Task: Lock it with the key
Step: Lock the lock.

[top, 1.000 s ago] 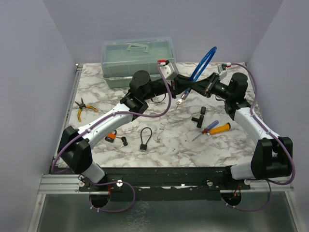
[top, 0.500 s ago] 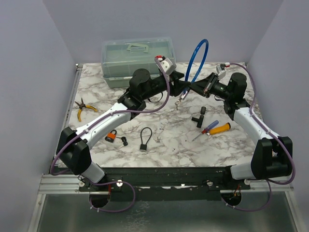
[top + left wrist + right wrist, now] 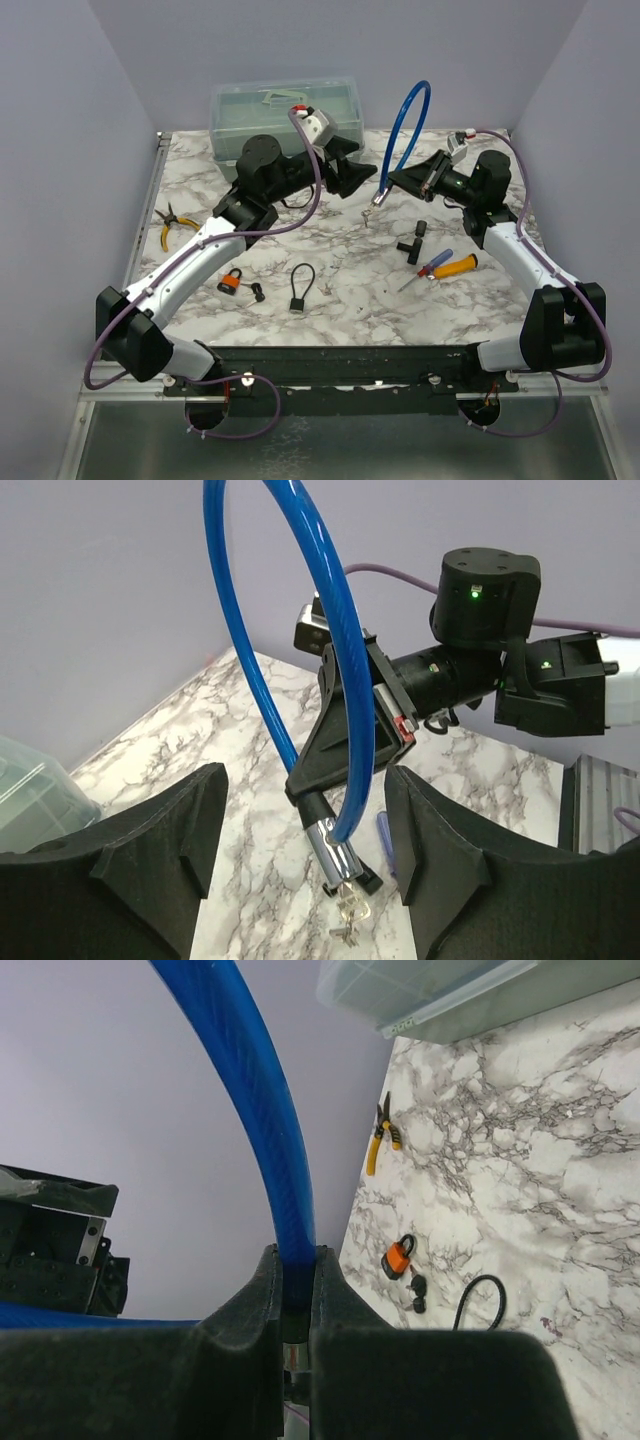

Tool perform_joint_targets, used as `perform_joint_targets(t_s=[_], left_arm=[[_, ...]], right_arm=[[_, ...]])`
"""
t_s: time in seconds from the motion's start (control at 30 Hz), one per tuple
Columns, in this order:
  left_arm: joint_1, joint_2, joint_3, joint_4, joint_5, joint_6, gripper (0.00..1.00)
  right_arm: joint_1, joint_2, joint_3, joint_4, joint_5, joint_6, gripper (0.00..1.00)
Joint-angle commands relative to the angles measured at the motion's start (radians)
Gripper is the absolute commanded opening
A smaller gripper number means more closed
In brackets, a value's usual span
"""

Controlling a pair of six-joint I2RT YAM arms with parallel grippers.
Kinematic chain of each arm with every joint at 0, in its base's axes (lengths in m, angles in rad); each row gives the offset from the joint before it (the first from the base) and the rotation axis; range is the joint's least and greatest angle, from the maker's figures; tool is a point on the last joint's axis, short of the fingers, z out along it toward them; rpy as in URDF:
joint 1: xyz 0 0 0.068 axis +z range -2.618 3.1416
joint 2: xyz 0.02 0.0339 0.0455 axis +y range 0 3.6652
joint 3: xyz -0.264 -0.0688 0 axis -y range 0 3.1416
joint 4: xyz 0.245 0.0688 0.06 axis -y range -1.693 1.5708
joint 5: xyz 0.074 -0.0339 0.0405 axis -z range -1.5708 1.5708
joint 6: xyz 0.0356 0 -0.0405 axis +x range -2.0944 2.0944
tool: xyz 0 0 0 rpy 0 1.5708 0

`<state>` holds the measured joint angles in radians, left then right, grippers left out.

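My right gripper (image 3: 395, 183) is shut on a blue cable lock (image 3: 405, 120) and holds it in the air, loop upward. In the right wrist view the blue cable (image 3: 262, 1100) runs up from between the closed right gripper (image 3: 296, 1285). The lock's chrome barrel (image 3: 336, 852) hangs below that grip, with a key (image 3: 350, 912) in its lower end and more keys dangling from it. My left gripper (image 3: 305, 780) stands open a short way from the barrel, touching nothing. From above, the left gripper (image 3: 360, 180) sits just left of the keys (image 3: 371, 211).
A clear plastic box (image 3: 285, 120) stands at the back. Yellow pliers (image 3: 175, 225) lie at the left. An orange padlock (image 3: 231, 282) with keys and a black cable padlock (image 3: 301, 290) lie near the front. Screwdrivers (image 3: 450, 265) and a black fitting (image 3: 412, 240) lie at the right.
My left gripper has opened and drawn back to the left, off the blue cable. The blue loop now stands more upright in the right gripper.
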<state>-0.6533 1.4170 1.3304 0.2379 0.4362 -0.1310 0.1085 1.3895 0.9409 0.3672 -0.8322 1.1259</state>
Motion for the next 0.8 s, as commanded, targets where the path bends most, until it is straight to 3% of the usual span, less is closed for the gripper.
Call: perform_joint_targets(t_s=[0.0, 0.4, 0.53, 0.77], left_arm=[[0.013, -0.045, -0.059, -0.060, 0.091, -0.005, 0.68], [0.017, -0.056, -0.178, -0.101, 0.063, -0.034, 0.60], [0.011, -0.058, -0.214, -0.090, 0.003, -0.092, 0.51], [-0.066, -0.090, -0.269, -0.039, -0.196, 0.082, 0.47]], right_arm=[[0.003, -0.008, 0.026, 0.076, -0.023, 0.024, 0.00], [0.003, -0.013, 0.034, 0.093, -0.012, 0.045, 0.00], [0.003, -0.012, 0.052, 0.065, 0.008, 0.021, 0.00], [0.003, -0.036, 0.065, -0.004, 0.077, -0.039, 0.00]])
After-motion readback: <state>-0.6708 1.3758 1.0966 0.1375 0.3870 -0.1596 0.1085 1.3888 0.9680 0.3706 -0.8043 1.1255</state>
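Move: The keys hang about 13 cm below the left hand, about level with it in reach and 2 cm to its right. They dangle from the blue cable lock's cylinder, which is 2 cm ahead of the left hand, 4 cm to its right and 10 cm down. The right hand still grips the cable lock. From the right hand the keys are about 3 cm back, 4 cm left and 6 cm down. The left hand sinks some 12 cm towards the hanging keys, tipping down about 15 degrees, its fingers partly closing. ##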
